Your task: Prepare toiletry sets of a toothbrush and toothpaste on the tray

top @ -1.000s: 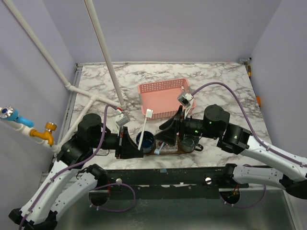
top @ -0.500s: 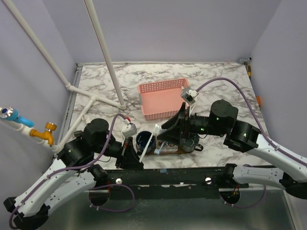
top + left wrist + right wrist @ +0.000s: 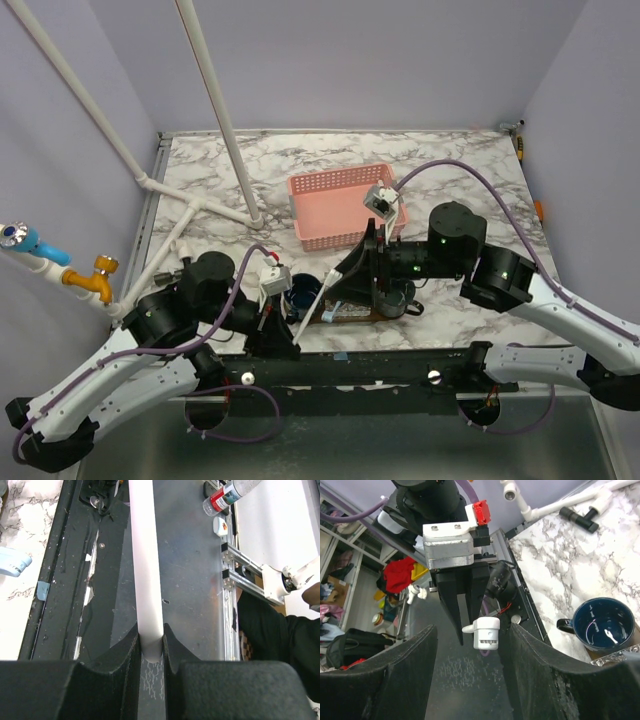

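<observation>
My left gripper [image 3: 283,335] is shut on the lower end of a white toothbrush [image 3: 314,305], which slants up to the right over the table's front edge. In the left wrist view the toothbrush handle [image 3: 148,570] sits pinched between the jaws of the left gripper [image 3: 150,642]. My right gripper [image 3: 343,287] is open, its jaws on either side of the toothbrush head [image 3: 486,633] without touching it. The brown tray [image 3: 352,313] lies under the right gripper, mostly hidden. A pale blue toothpaste tube [image 3: 330,316] rests at the tray's front.
A dark blue cup [image 3: 303,294] stands at the tray's left end and shows in the right wrist view [image 3: 602,627]; a second cup [image 3: 396,298] stands at the right end. The pink basket [image 3: 340,205] is behind. White pipes [image 3: 215,110] cross the left side.
The left arm swung forward and lowered the toothbrush, tilting its head to the right. The right gripper came in around the head, and its jaws have narrowed slightly.
</observation>
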Controlling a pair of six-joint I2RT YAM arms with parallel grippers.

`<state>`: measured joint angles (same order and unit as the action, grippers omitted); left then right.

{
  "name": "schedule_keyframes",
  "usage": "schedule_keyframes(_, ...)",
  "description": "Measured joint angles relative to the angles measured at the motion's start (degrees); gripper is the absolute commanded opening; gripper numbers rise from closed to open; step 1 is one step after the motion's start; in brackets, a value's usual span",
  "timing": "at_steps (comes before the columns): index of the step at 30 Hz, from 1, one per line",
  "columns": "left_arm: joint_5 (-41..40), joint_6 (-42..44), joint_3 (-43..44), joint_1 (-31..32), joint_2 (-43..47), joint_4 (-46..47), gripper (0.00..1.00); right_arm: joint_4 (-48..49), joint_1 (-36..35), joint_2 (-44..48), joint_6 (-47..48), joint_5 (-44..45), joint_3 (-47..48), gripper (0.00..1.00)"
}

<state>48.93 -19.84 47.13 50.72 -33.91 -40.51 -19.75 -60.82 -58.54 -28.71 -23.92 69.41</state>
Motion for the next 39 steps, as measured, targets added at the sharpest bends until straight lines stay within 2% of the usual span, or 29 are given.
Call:
schedule_keyframes(17,-2.14,1.09,0.13,2.86,-0.55,-1.18,0.0,-1.46,0.0,-1.9,-1.27,-2.56,1.49,0.38)
schedule_keyframes(26,-2.56,1.88,0.35,3.41,-0.55,-1.7,0.0,-1.46,0.02,-2.21,-1.27,-2.73,1.49,0.04)
schedule_keyframes(27,-2.62,1.92,0.37,3.41,-0.55,-1.9,0.05,-1.46,0.02,-2.29,-1.25,-2.75,1.49,0.01)
schedule_keyframes(29,-3.06,2.01,0.42,3.41,-0.61,-2.21,0.21,-1.44,0.02,-2.45,-1.25,-2.73,1.49,0.01)
schedule_keyframes(31,-3.5,2.12,0.44,3.41,-0.81,-2.4,0.31,-1.42,0.02,-2.58,-1.25,-2.75,1.49,0.01)
schedule_keyframes(34,-4.83,1.92,0.63,3.41,-1.64,-2.47,0.43,-1.44,0.02,-2.67,-1.18,-2.89,1.46,0.01)
schedule_keyframes(39,-7.91,1.55,1.77,3.41,-3.45,-2.38,0.55,-2.51,0.0,-2.64,-0.72,-2.89,1.46,0.0)
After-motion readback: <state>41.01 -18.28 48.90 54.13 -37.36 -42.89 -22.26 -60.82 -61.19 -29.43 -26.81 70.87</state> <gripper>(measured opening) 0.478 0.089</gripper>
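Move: The left hand, just off the table's front edge, holds the white toothbrush by its handle end; its goal, the right hand's open fingers, lies about 9 cm ahead, 8 cm to its right and 8 cm higher. From the right hand, the brush head is already between the pads, about 1 cm left. The blue mug is some 6 cm ahead of the right hand, 8 cm left and 18 cm below; the blue toothbrush's head is about 1 cm ahead, 1 cm left and 9 cm below. The right hand all but stays in place, easing down about 1 cm and slightly back and left, while its fingers close from well open to nearly shut and pinch the head end of the white toothbrush, which the left hand holds steady by the handle end. Only once that grip is made do the left fingers open to about half, letting go of the handle end, and the left hand, after a slight sinking, starts forward by nearly 2 cm, its wrist tilting only some 5 degrees. ##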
